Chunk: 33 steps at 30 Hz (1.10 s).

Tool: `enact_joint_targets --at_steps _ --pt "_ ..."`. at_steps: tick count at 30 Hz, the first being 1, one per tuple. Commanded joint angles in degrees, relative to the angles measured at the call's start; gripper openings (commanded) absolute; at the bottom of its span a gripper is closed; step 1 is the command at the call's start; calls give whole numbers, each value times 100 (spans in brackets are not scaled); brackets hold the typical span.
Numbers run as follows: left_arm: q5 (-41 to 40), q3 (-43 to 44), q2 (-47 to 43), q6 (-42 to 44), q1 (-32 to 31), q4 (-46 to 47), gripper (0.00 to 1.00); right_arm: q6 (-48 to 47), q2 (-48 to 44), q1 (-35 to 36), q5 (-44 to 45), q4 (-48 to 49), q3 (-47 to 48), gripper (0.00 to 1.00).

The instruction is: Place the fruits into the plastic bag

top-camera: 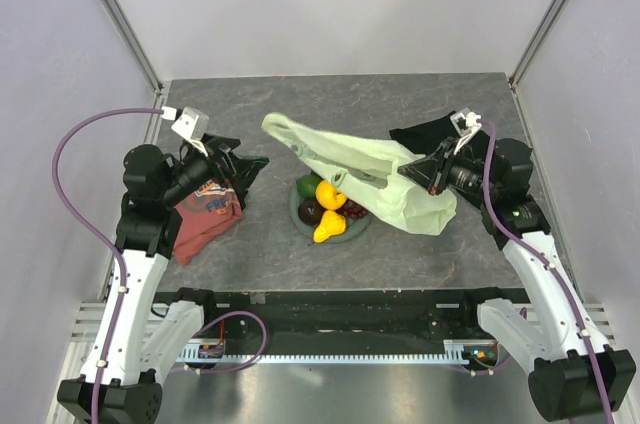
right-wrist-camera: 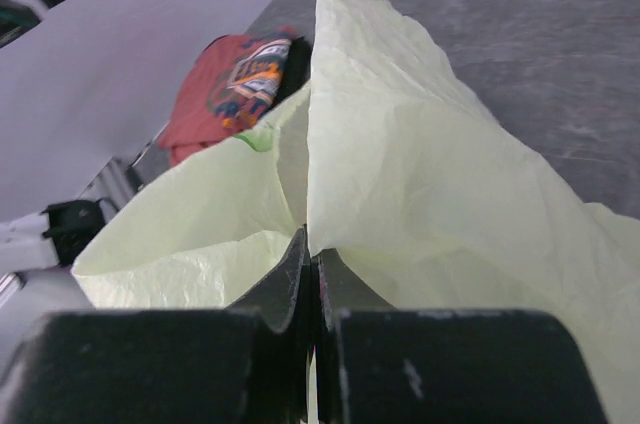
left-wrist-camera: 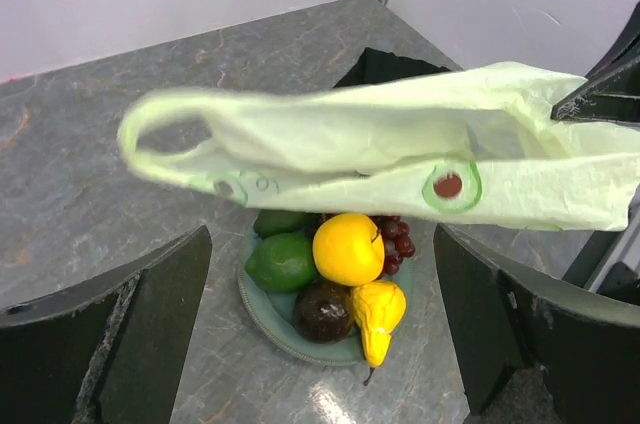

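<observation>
The fruits sit on a round grey-green plate (top-camera: 352,229) mid-table: a yellow-orange round one (left-wrist-camera: 348,248), a yellow pear (left-wrist-camera: 377,312), a green oval one (left-wrist-camera: 281,261), a dark plum (left-wrist-camera: 323,310) and red grapes (left-wrist-camera: 397,236). The pale green plastic bag (top-camera: 375,176) hangs above and across the plate, held up at its right end. My right gripper (top-camera: 428,176) is shut on the bag's plastic (right-wrist-camera: 420,184). My left gripper (top-camera: 238,166) is open and empty, left of the plate, facing the fruits (left-wrist-camera: 320,344).
A red printed T-shirt (top-camera: 205,214) lies at the left under my left arm; it also shows in the right wrist view (right-wrist-camera: 230,89). A black cloth (top-camera: 430,132) lies at the back right. White walls close the table on three sides.
</observation>
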Motion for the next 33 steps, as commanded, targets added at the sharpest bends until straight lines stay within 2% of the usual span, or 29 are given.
enact_joint_targets --at_steps 1,7,12,23,26,33 --pt "414 24 -96 652 -4 -17 99 302 78 42 -1293 822 -84 0" --pt "-271 -64 -158 950 -4 -298 99 336 -256 51 -1671 929 -129 0" --pt "26 -195 -420 1337 -4 -352 99 609 -291 60 -1917 1262 -85 0" --pt "-430 -424 -1054 1847 -4 -378 99 821 -177 51 -2155 1456 398 0" --pt "-203 -380 -1054 1856 -4 -431 99 803 -133 51 -2103 1448 565 0" --pt "1045 -424 -1028 1830 -4 -466 99 821 104 42 -2059 1412 838 0"
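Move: The plastic bag, held at one edge by the right hand, has its loose end about 9 cm ahead of the left hand, 3 cm to its right and slightly below. From that hand the fruit bowl is roughly 4 cm ahead, 15 cm right and 18 cm down, the red cloth 2 cm ahead, 14 cm left and 19 cm down. From the right hand the loose end is about 28 cm left and 9 cm ahead, the bowl 17 cm left and 2 cm ahead. Back and a little left, then up to about 8 cm higher, the right hand keeps its pinch on the bag's edge and turns some 20 degrees counter-clockwise, holding the bag out across the bowl. The left hand eases back about 4 cm, tilting its tips up and its left side up, fingers staying wide open around where the loose end comes; contact there can't be made out. ##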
